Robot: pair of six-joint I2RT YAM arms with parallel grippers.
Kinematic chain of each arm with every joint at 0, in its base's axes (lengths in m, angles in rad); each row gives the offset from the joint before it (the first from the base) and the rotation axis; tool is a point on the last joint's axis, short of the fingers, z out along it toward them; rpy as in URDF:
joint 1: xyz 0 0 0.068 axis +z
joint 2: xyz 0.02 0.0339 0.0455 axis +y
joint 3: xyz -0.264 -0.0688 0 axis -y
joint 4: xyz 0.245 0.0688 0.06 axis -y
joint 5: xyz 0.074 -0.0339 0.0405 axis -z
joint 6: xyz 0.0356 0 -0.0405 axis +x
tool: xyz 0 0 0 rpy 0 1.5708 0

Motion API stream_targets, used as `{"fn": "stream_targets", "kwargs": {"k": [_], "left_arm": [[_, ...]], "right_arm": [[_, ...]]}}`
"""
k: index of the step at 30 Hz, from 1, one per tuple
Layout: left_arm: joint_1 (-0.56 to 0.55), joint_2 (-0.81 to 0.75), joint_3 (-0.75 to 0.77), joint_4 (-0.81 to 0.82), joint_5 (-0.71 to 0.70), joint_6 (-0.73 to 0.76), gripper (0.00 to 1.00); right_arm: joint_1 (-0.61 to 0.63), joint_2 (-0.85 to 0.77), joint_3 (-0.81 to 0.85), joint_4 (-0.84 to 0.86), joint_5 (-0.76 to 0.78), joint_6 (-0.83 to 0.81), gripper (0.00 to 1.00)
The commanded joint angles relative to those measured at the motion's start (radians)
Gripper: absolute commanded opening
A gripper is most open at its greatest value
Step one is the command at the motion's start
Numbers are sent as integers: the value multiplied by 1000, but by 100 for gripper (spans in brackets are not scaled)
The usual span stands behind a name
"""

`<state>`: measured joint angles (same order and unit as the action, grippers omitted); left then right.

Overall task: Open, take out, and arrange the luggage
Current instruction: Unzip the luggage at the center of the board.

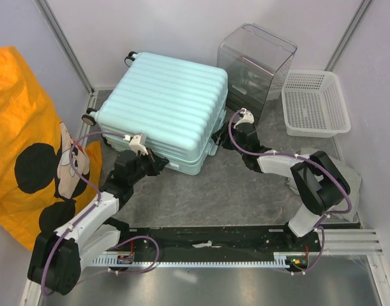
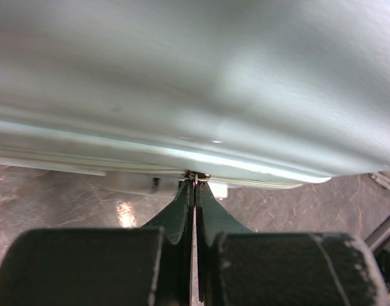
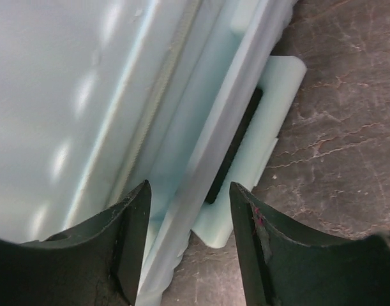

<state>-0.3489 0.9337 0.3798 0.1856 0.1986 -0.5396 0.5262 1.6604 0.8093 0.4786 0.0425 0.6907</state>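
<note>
The mint ribbed luggage point(image 1: 166, 105) lies flat and closed at the back left of the table, its wheels toward the left wall. My left gripper point(image 1: 157, 164) is at its near front edge. In the left wrist view the left gripper point(image 2: 195, 182) is shut on a small metal zip pull point(image 2: 198, 174) at the luggage seam point(image 2: 118, 150). My right gripper point(image 1: 219, 137) is at the luggage's right side. In the right wrist view the right gripper point(image 3: 189, 194) is open, its fingers astride a pale mint handle bar point(image 3: 226, 121) without pinching it.
A clear plastic box point(image 1: 255, 60) stands right behind the luggage's right corner. A white mesh basket point(image 1: 315, 102) sits at the back right. An orange bag with a cartoon mouse point(image 1: 29, 146) fills the left side. Grey tabletop point(image 1: 233, 197) lies in front of the luggage.
</note>
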Motion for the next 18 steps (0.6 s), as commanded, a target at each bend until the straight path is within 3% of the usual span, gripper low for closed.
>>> {"fn": "stream_targets", "kwargs": {"k": [1, 11, 14, 18], "left_arm": [[70, -32, 2, 123, -74, -19, 2], [111, -33, -19, 123, -96, -16, 1], [122, -39, -27, 121, -119, -20, 2], [139, -52, -33, 124, -128, -31, 2]], "right_arm": [[0, 42, 73, -4, -15, 20, 59], [41, 130, 103, 3, -6, 4, 56], [41, 148, 97, 43, -39, 6, 39], [40, 136, 88, 28, -53, -25, 0]]}}
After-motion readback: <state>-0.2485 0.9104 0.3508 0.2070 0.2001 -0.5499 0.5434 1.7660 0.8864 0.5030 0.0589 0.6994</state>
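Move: The left fingers already hold the zipper pull on the luggage's near side; the seam's left corner lies roughly 22 cm to their left and 10 cm farther out, its right corner some 12 cm to the right and 2 cm nearer. The luggage's side handle is about 2 cm ahead of the open right fingers, level sideways and 2 cm below, with the luggage's near right corner about 12 cm back and 7 cm left of that hand. Keeping its shut grip on the zipper pull, the left hand drags it about 3 cm to the left and slightly forward along the near side of the luggage, turning a few degrees counter-clockwise. Meanwhile the right hand sinks nearly 2 cm around the side handle while easing forward, then shifts about 2 cm left with a slight rise as its wide-open fingers close and pinch the handle. ##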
